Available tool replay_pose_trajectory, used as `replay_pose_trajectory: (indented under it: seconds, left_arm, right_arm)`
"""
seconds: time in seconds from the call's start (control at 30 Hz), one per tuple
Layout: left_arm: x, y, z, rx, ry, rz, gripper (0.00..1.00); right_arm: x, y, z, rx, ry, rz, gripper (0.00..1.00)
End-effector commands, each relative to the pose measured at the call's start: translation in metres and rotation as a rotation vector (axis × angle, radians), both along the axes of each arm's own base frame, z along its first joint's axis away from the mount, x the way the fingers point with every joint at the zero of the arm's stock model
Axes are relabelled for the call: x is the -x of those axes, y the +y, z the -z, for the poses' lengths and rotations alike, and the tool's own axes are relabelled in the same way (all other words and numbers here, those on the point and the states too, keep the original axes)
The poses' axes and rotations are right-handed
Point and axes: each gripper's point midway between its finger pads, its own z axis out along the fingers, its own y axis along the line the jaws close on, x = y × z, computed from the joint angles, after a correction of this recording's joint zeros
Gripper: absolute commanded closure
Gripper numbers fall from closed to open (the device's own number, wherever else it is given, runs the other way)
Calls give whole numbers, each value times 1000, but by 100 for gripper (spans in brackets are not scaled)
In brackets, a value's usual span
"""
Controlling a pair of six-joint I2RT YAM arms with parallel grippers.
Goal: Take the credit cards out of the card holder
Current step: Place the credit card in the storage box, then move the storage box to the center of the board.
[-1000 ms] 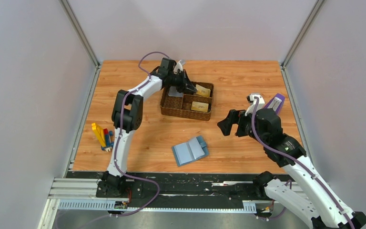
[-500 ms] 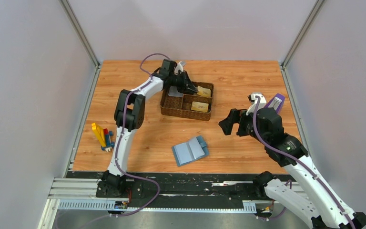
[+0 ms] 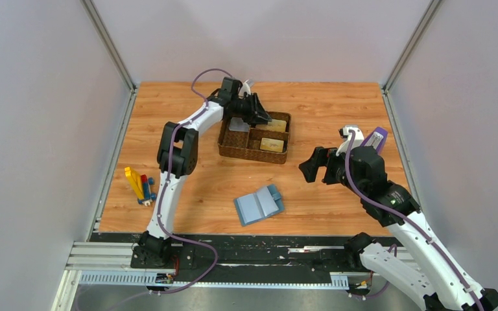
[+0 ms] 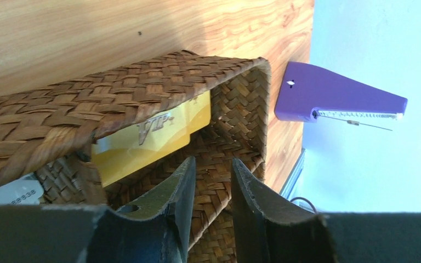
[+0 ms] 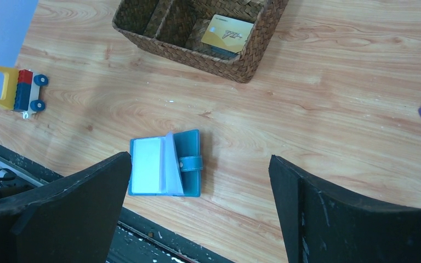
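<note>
The blue card holder (image 3: 258, 205) lies open on the table near the front edge, also in the right wrist view (image 5: 164, 171). Three gold credit cards (image 3: 272, 144) (image 3: 277, 124) lie in the woven tray (image 3: 253, 154). My left gripper (image 3: 258, 116) hovers over the tray's back part. Its jaws (image 4: 212, 161) stand slightly apart with nothing between them, and a gold card marked VIP (image 4: 148, 137) rests in the compartment just beyond. My right gripper (image 3: 306, 168) hangs wide open right of the tray, behind and to the right of the card holder (image 5: 200, 158), holding nothing.
A purple metronome (image 3: 377, 138) stands by the right wall, seen past the tray (image 4: 334, 98). Yellow, red and blue toy blocks (image 3: 139, 184) sit at the left edge. A pale card (image 3: 237, 124) lies in the tray's left compartment.
The left gripper's jaws have parted and let the gold card drop into the tray's back compartment; the gripper has drawn back a little. The right arm has barely moved.
</note>
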Motion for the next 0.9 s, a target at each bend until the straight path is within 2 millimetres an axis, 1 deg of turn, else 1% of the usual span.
replay_pose_trajectory:
  seconds: [0.0, 0.03, 0.07, 0.23, 0.33, 0.47, 0.7, 0.8, 0.87]
  left_arm:
    - [8, 6, -28, -42, -50, 5, 61]
    - [10, 8, -36, -44, -61, 4, 60]
    - [15, 10, -36, -57, -53, 3, 60]
    - [30, 22, -30, -147, -26, -6, 60]
    - [37, 25, -35, -182, -50, 5, 60]
    - [46, 21, -42, -214, -74, 24, 60]
    - [66, 15, -28, -268, -41, 55, 60]
    - [71, 11, -29, -271, -47, 69, 59]
    - [69, 10, -31, -278, -63, 62, 58]
  right_arm:
    - [-5, -2, -20, 0, -52, 10, 0]
    - [-5, -2, -18, 5, -48, 8, 0]
    - [-6, -1, -17, 8, -45, 6, 0]
    - [-6, 2, -15, 12, -37, -8, 0]
    - [-6, 3, -15, 11, -40, -13, 0]
    - [-5, 3, -14, 6, -37, -14, 0]
    - [-2, 2, -14, -9, -39, -14, 0]
    - [0, 1, -14, -16, -41, -10, 0]
    - [1, 1, -14, -18, -44, -8, 0]
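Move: The storage box is what my left hand works on: the box's middle lies about 6 cm back, 5 cm left and 3 cm below. The gold cards in its far right compartment are almost straight under my fingers, 1 cm left and 4 cm down; the near right card is some 9 cm back and 1 cm left, the silver card 11 cm left and 1 cm back. From my right hand the box is roughly 20 cm ahead, 15 cm left and 15 cm down. I draw my left hand back nearly 6 cm, towards my base, drifting about 2 cm left on the way and then partly back right, while the wrist rolls some 15 degrees, left side rising. The fingers stay part open and empty and seem to bear back on the box's wickerwork, dragging the box along to square it up. ##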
